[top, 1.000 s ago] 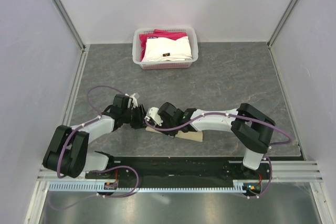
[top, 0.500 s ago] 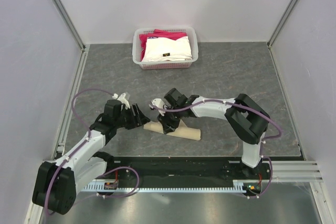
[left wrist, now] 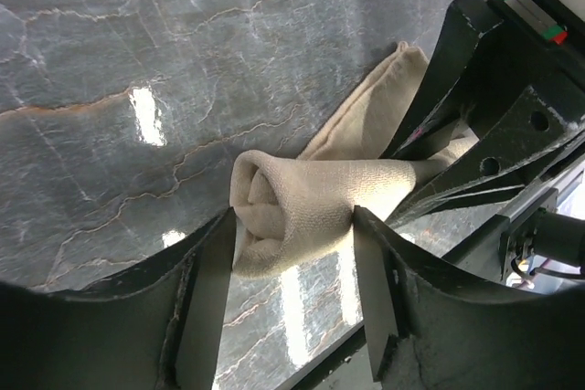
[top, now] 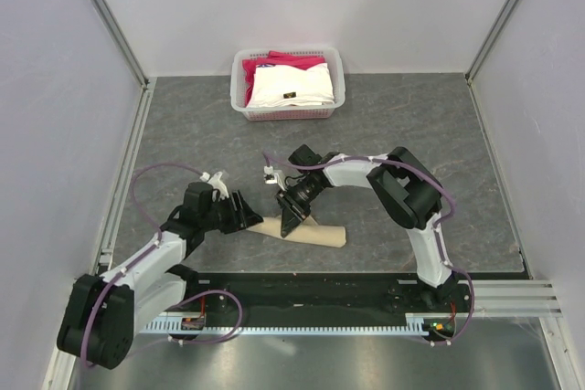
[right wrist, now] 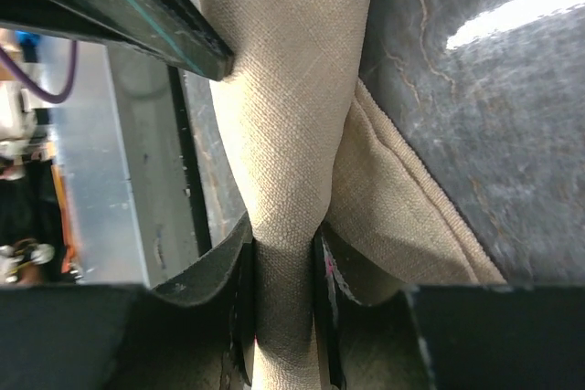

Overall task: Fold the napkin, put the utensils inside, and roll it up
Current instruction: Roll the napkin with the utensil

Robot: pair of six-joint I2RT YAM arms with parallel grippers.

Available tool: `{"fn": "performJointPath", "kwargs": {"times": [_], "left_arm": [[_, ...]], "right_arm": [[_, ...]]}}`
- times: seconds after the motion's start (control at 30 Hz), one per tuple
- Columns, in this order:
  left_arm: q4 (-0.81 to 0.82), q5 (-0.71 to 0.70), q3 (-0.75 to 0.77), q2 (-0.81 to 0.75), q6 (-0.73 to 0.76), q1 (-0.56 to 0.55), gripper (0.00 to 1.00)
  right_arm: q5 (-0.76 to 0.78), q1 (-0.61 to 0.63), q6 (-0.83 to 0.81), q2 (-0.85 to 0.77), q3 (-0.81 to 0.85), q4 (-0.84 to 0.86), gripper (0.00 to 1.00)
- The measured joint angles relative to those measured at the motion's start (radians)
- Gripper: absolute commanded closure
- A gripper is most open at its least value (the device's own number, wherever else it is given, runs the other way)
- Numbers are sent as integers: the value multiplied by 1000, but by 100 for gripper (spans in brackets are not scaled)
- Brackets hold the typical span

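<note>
The tan napkin (top: 320,234) lies rolled into a slim tube on the grey table, near the front. My right gripper (top: 292,217) comes down onto its middle and is shut on the napkin (right wrist: 292,89), with the cloth visibly pinched between the two fingers (right wrist: 239,271). My left gripper (top: 245,217) sits at the roll's left end. In the left wrist view the spiral end of the napkin (left wrist: 297,207) lies between the spread fingertips of the left gripper (left wrist: 292,235), which is open and does not squeeze it. The utensils are hidden.
A white basket (top: 340,79) stands at the back centre, holding a white folded cloth (top: 288,87) and a pink-red one (top: 294,62). Pale walls close the table left, right and behind. The black base rail (top: 302,289) runs along the front.
The left gripper has opened and pulled back to the roll's left end. The right gripper has closed onto the roll's middle, and its arm has folded in to the left.
</note>
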Motion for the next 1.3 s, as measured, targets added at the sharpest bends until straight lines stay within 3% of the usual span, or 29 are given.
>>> {"fn": "performJointPath", "kwargs": {"times": [0.23,0.4,0.6,0.97,1.13,1.3], "left_arm": [[66,19,-20,59,-3,0,61],[94,40,-21,97,-5,-1,72],[82,44,3,167,-10,-1,75],[39,76,109,317,-9,0,76],[-2,82,146,350,-9,0,76],[-42,89,180,381,-9,0,76]], "right_arm": [[-64,-3,5,48,40,-68,65],[-70,-2,9,50,46,-85,52],[-31,10,27,13,49,-111,35],[396,47,21,-224,-59,-37,25],[600,155,-25,-398,-178,71,23],[741,267,-81,-439,-238,137,22]]}}
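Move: My left hand, open, hovers at the roll's left end: that end lies about 1 cm ahead, 2 cm to the right and 2 cm below, with my right gripper some 8 cm to the right and 1 cm back. My right fingers still hold the napkin roll left of its middle; from them the roll's right end is about 13 cm to the right and 1 cm back, and the napkin's loose corner 6 cm right and 3 cm ahead. I sink my left hand about 2.5 cm with a slight drift right, tipping it down, and pinch the roll's left end. My right hand keeps its hold while drawing about 1 cm back, then opens and comes free; it rises forward and to the right, then swings back, still open, to some 5 cm above where it started, its wrist turned about 45 degrees so the fingers point more steeply down. ##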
